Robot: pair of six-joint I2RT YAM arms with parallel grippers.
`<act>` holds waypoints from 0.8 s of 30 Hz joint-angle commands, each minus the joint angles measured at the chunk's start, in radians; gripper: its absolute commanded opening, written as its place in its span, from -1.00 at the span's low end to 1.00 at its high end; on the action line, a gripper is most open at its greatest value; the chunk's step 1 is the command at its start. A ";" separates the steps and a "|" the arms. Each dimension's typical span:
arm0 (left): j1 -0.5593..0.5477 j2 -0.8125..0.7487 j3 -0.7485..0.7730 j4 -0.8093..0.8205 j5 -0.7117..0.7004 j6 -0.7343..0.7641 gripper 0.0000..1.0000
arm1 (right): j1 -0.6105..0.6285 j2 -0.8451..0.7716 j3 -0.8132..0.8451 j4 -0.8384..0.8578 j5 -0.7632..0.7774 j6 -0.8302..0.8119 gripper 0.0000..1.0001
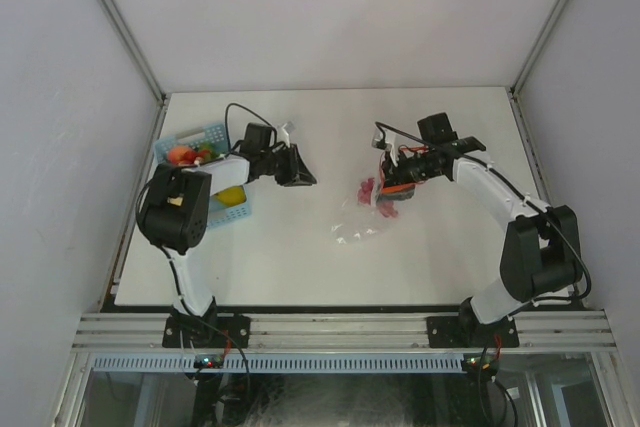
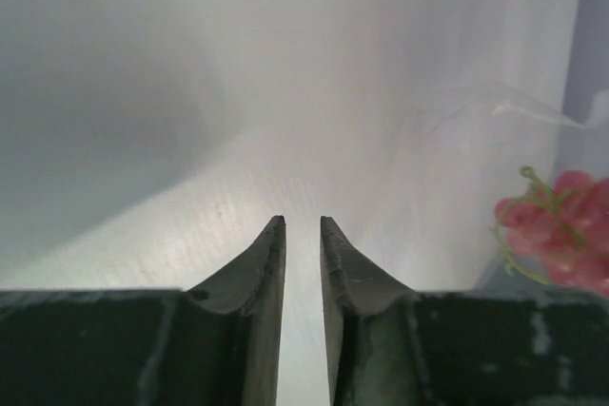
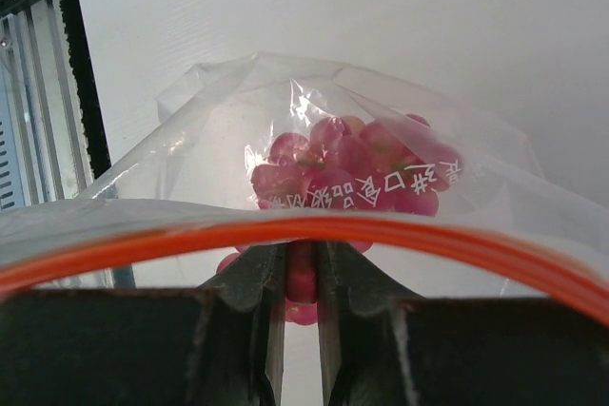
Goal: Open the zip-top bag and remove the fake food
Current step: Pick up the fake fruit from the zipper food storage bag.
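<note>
The clear zip-top bag (image 1: 362,222) lies right of the table's middle, its upper end lifted at my right gripper (image 1: 388,187). In the right wrist view its orange zip strip (image 3: 457,246) arches across just ahead of the fingers, and a bunch of red plastic grapes (image 3: 352,164) sits inside the bag (image 3: 209,111). My right gripper (image 3: 301,252) is shut on the bag's upper edge. My left gripper (image 1: 296,169) hovers left of the bag; its jaws (image 2: 302,223) stand nearly together and hold nothing. The grapes (image 2: 561,225) show at the right edge of the left wrist view.
A light-blue slotted basket (image 1: 205,134) stands at the table's left edge beside my left arm, holding orange-red pieces (image 1: 182,154) and a yellow piece (image 1: 232,195). White walls enclose the table on three sides.
</note>
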 commanded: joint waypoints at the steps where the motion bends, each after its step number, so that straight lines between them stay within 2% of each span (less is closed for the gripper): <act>1: 0.013 -0.137 0.027 0.089 0.075 -0.010 -0.37 | -0.033 -0.043 0.004 0.009 -0.067 -0.005 -0.94; 3: 0.013 -0.182 -0.011 0.148 0.074 -0.004 -0.17 | -0.040 -0.047 0.003 0.008 -0.075 0.001 -0.94; 5: 0.014 -0.230 -0.057 0.230 0.070 0.002 -0.06 | -0.043 -0.051 0.004 0.008 -0.077 0.004 -0.94; 14: 0.013 -0.440 -0.329 0.731 0.108 0.058 0.24 | -0.062 -0.061 0.023 0.007 -0.137 0.053 -0.94; 16: 0.015 -0.480 -0.377 0.804 0.104 0.093 0.40 | -0.063 -0.061 0.035 -0.002 -0.155 0.059 -0.94; 19: 0.014 -0.543 -0.436 0.846 0.071 0.171 0.85 | -0.067 -0.062 0.049 -0.011 -0.179 0.072 -0.95; 20: 0.014 -0.559 -0.448 0.845 0.066 0.197 0.94 | -0.066 -0.061 0.049 -0.014 -0.183 0.077 -0.95; 24: 0.004 -0.589 -0.431 0.718 0.090 0.328 1.00 | -0.071 -0.061 0.083 -0.015 -0.203 0.106 -0.98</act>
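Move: The grapes, still in the clear bag on the right hand, lie about 16 cm to the left hand's right, some 6 cm back and roughly 3 cm above it. The bag's loose tail is about 12 cm right of the left hand, 11 cm back and 3 cm below; the blue basket is some 26 cm to its left, about 1 cm ahead and 2 cm lower. From the right hand, the bunch's middle is level fore and aft, about 3 cm left and 3 cm down. Straight up and quickly goes the empty left hand, some 17 cm off the tabletop beside the bag, drawing back slightly late in the climb. Its wrist tips up by about 50 degrees, swinging the fingers from slanting down to nearly level, while they open wide from almost shut. The right hand keeps its pinch on the grapes inside the bag mouth and eases up a little. ##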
